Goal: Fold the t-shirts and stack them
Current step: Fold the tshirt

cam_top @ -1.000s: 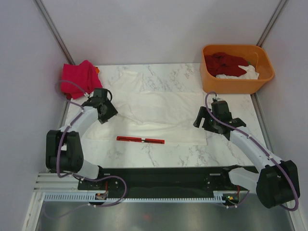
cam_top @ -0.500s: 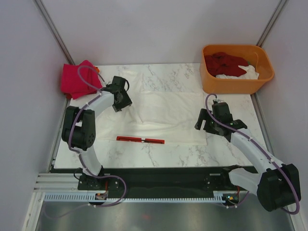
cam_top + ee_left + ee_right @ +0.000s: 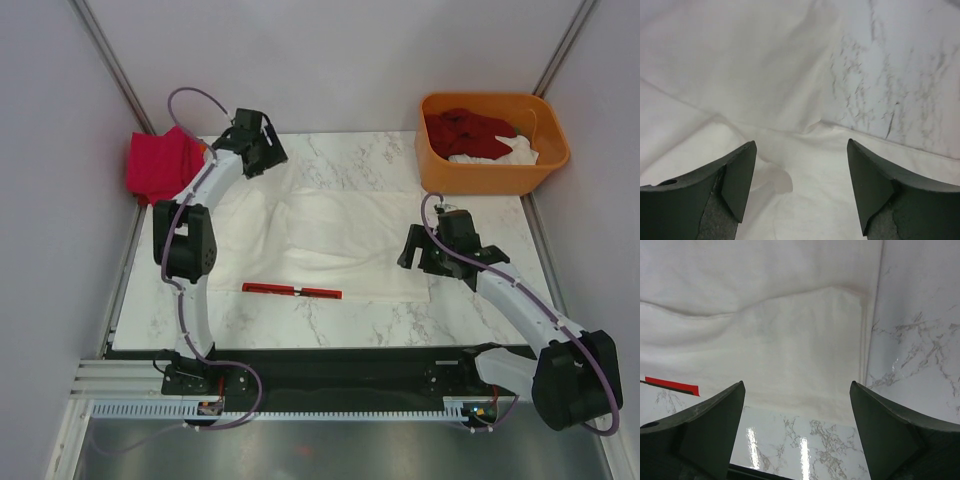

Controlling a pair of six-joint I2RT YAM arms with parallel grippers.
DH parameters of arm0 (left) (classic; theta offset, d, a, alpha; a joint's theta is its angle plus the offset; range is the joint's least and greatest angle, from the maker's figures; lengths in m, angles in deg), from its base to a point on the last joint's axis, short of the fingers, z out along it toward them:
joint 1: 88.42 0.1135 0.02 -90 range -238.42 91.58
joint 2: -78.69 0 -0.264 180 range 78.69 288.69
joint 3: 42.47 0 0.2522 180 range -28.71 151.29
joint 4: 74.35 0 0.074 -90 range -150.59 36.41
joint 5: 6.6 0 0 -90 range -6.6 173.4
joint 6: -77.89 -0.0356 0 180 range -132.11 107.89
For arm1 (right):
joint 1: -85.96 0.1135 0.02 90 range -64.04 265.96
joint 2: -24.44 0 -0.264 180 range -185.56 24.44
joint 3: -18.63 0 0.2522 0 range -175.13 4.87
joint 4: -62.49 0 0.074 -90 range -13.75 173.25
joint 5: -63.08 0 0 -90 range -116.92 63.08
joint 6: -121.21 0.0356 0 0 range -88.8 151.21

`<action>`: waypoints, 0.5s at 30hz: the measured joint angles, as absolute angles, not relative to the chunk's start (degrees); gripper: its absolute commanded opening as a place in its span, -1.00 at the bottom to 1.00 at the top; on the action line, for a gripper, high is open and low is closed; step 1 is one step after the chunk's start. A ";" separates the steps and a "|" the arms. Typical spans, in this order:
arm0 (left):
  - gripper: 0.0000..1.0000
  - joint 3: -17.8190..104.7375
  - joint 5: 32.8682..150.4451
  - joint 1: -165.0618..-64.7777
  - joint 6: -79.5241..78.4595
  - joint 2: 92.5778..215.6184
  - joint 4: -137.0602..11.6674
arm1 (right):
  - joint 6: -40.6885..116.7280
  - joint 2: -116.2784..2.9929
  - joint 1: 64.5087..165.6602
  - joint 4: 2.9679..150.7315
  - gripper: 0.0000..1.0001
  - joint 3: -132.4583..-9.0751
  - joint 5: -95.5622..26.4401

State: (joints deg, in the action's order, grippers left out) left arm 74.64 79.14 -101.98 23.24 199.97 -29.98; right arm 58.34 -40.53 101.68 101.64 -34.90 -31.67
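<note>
A large white t-shirt lies spread across the middle of the marble table, with a red mark along its front edge. My left gripper reaches far back over the shirt's back-left corner. In the left wrist view the left gripper is open, with white cloth below and nothing between the jaws. My right gripper hovers at the shirt's right front corner. In the right wrist view the right gripper is open over the hem. A bright pink-red t-shirt sits folded at the back left.
An orange tub at the back right holds a dark red t-shirt and a white one. Grey walls close in the left, right and back sides. Bare marble runs along the front edge.
My left arm swung from the shirt's left edge toward the back of the table, and its jaws widened. The shirt's left side shifted with it. The right arm barely moved.
</note>
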 measured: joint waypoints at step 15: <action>0.69 106.16 94.14 -90.25 13.34 224.03 -38.57 | 55.81 -42.02 101.77 100.00 0.91 -35.80 -34.58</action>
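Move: The far edge of the white t-shirt's far-left flap is about 15 cm ahead of the left hand, 5 cm to its left and 10 cm below it. The pink stack stands some 28 cm to this hand's left and 3 cm farther out, its middle about 6 cm below; the back wall is roughly 22 cm straight ahead. From the right hand, that flap edge is about 40 cm ahead, 43 cm left and 8 cm below. The left hand, holding nothing, swings in a quick arc forward and somewhat left over the t-shirt's far-left flap, ending about 14 cm farther out and 7 cm to the left, near its far edge. On the way it rises some 9 cm, then sinks back to its starting height, while the wrist tips up about 15 degrees so the fingers point further outward, staying wide open and clear of the cloth. ##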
